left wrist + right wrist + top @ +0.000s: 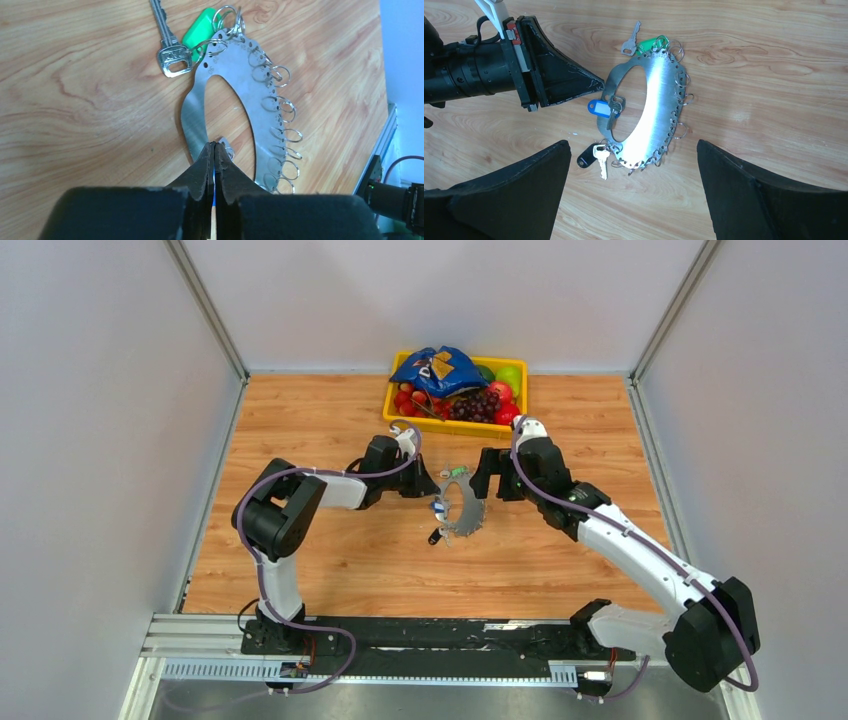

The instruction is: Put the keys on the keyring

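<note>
The keyring (472, 508) is a flat silver oval plate fringed with small split rings, lying on the wooden table. A green-tagged key (651, 42) sits at its far end. A blue-tagged key (598, 107) lies at its left rim, and a black-fobbed key (585, 157) lies at its near end. My left gripper (601, 84) is shut, its tips against the plate's left rim (192, 120) just above the blue tag. Whether anything is pinched does not show. My right gripper (634, 190) is wide open over bare wood on the plate's other side, holding nothing.
A yellow bin (440, 425) of fruit with a blue snack bag (438, 368) stands at the back of the table. White walls close in both sides. The metal rail (400, 640) carrying the arm bases runs along the near edge.
</note>
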Action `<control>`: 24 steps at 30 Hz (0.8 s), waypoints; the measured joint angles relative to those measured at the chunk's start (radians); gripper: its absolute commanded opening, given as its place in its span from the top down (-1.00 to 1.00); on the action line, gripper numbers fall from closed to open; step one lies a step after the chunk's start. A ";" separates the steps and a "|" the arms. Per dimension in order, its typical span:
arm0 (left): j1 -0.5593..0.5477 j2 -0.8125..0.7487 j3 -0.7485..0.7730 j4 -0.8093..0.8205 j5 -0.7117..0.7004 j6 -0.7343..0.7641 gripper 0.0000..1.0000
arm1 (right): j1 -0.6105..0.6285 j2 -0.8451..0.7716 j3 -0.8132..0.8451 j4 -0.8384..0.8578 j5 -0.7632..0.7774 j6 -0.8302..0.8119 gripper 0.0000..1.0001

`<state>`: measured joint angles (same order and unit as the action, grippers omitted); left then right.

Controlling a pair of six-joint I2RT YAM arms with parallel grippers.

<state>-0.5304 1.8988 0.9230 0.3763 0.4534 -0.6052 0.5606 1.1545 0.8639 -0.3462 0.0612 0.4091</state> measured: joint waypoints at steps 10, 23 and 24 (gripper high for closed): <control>0.000 -0.065 -0.032 0.006 -0.005 -0.004 0.04 | 0.000 0.037 -0.040 0.014 0.008 0.011 -0.84; 0.000 -0.318 -0.071 -0.167 -0.209 0.050 -0.35 | 0.000 0.239 -0.071 0.098 0.010 0.089 -0.17; 0.000 -0.327 -0.079 -0.175 -0.212 0.050 -0.35 | 0.000 0.254 -0.071 0.106 0.012 0.093 -0.14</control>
<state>-0.5304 1.5723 0.8444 0.2012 0.2417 -0.5549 0.5602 1.4090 0.7933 -0.2405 0.0731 0.5022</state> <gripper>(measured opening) 0.667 0.632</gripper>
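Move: The toothed metal plate's middle lies about 13 cm below the right gripper, 5 cm left and 2 cm ahead; its ringed right edge is almost underneath. From this hand, the blue tag is about 10 cm left and 2 cm ahead, the green tag 6 cm left and 9 cm ahead, the black tag 11 cm left and 5 cm back. From the left hand, the plate's middle is some 5 cm right, 2 cm back and 2 cm below. Lower the right gripper about 9 cm, nearly straight down, towards the plate's ringed right edge, tipping its fingers some 10 degrees further down and closing them from wide open to about two thirds. Meanwhile spread the left gripper's shut fingers, lift it about 7 cm off the plate's left limb and draw it 4 cm left, out of the way. ##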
